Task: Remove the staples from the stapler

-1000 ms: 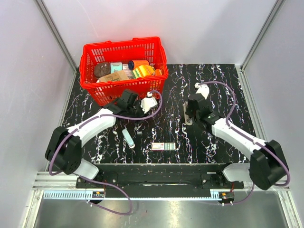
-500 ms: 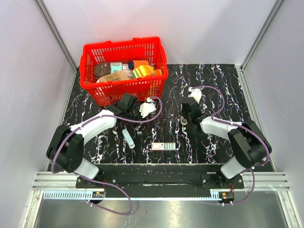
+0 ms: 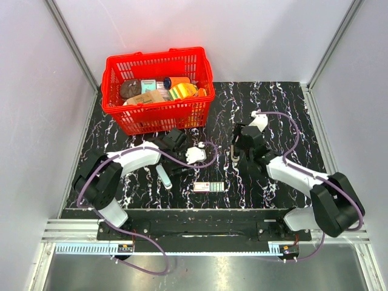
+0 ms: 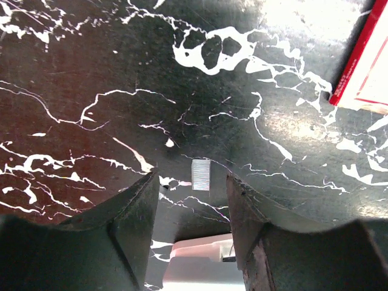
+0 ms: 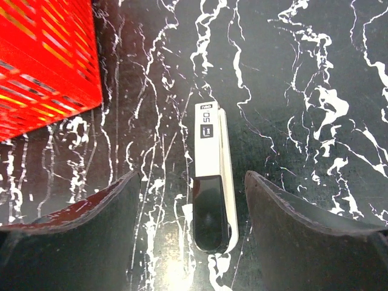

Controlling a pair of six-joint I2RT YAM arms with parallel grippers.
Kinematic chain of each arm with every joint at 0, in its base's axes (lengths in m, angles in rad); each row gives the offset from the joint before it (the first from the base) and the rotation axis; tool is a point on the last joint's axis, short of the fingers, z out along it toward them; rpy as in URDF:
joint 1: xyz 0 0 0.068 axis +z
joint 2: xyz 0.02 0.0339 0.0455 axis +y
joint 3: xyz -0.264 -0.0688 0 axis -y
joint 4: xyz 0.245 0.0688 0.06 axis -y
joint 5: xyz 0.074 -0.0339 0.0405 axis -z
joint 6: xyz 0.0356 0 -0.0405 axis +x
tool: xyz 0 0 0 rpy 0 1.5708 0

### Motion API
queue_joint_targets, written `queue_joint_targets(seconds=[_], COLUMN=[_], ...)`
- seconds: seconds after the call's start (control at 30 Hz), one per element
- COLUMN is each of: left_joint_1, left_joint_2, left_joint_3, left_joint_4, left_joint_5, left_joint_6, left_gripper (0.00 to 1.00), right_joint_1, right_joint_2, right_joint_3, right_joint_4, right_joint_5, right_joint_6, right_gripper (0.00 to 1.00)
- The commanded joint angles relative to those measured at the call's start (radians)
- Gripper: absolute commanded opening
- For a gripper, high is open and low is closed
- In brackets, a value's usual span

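The stapler [image 5: 210,182], slim with a pale silvery top and a glossy black end, lies flat on the black marbled table. My right gripper [image 5: 191,177] is open, one finger on each side of the stapler's black end, not touching it. In the top view the stapler [image 3: 231,151] [image 3: 235,154] lies right of centre at my right gripper. My left gripper [image 4: 191,180] is open and empty, low over the table. A short silvery strip of staples [image 4: 200,174] lies on the table just ahead of its fingertips. In the top view my left gripper [image 3: 183,170] is at mid table.
A red basket [image 3: 160,118] full of items stands at the back left; its corner shows in the right wrist view [image 5: 42,60]. A small red-and-white box [image 3: 208,187] lies near the front centre, also in the left wrist view [image 4: 364,66]. A pale blue-white bar [image 3: 163,176] lies left of it.
My left gripper has moved from beside the basket toward the near middle of the table, close to the box. My right arm has shifted a little around the stapler.
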Motion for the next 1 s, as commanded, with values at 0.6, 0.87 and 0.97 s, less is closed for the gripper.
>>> queue_joint_targets(seconds=[0.6, 0.87, 0.97], left_joint_1=[-0.040, -0.044, -0.040], left_joint_2=[0.097, 0.136, 0.152], left_joint_3=[0.078, 0.153, 0.182], left_joint_4=[0.006, -0.036, -0.054], left_joint_5=[-0.016, 0.036, 0.042], left_joint_6=[0.032, -0.032, -0.054], left_gripper=[0.30, 0.17, 0.12], right_joint_1=[-0.002, -0.003, -0.002], right_joint_2=[-0.170, -0.169, -0.169], right_joint_3=[-0.062, -0.062, -0.059], right_joint_4=[0.027, 0.025, 0.013], right_joint_5=[-0.066, -0.066, -0.054], right_joint_6=[0.022, 0.019, 0.023], right_gripper=[0.45, 0.32, 0.27])
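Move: The small strip of staples lies almost straight below the left hand, only about 2 cm down, between the open fingertips. The light-blue stapler is some 5 cm to the left of the strip and 2 cm nearer the base; the red-and-white box is about 10 cm to the strip's right and 5 cm back. The black-and-white stapler sits roughly 10 cm below the right hand, about level with it fore and aft; the strip is some 20 cm left of that hand and 9 cm back. Over the staples, the left hand first sinks about 1.5 cm with its fingers half open, then closes them nearly shut while sliding roughly 2.5 cm to the right, low over the table. The black-and-white stapler is left clear below the right hand, which rises some 2.5 cm, eases back a little and more than half closes its empty fingers. ##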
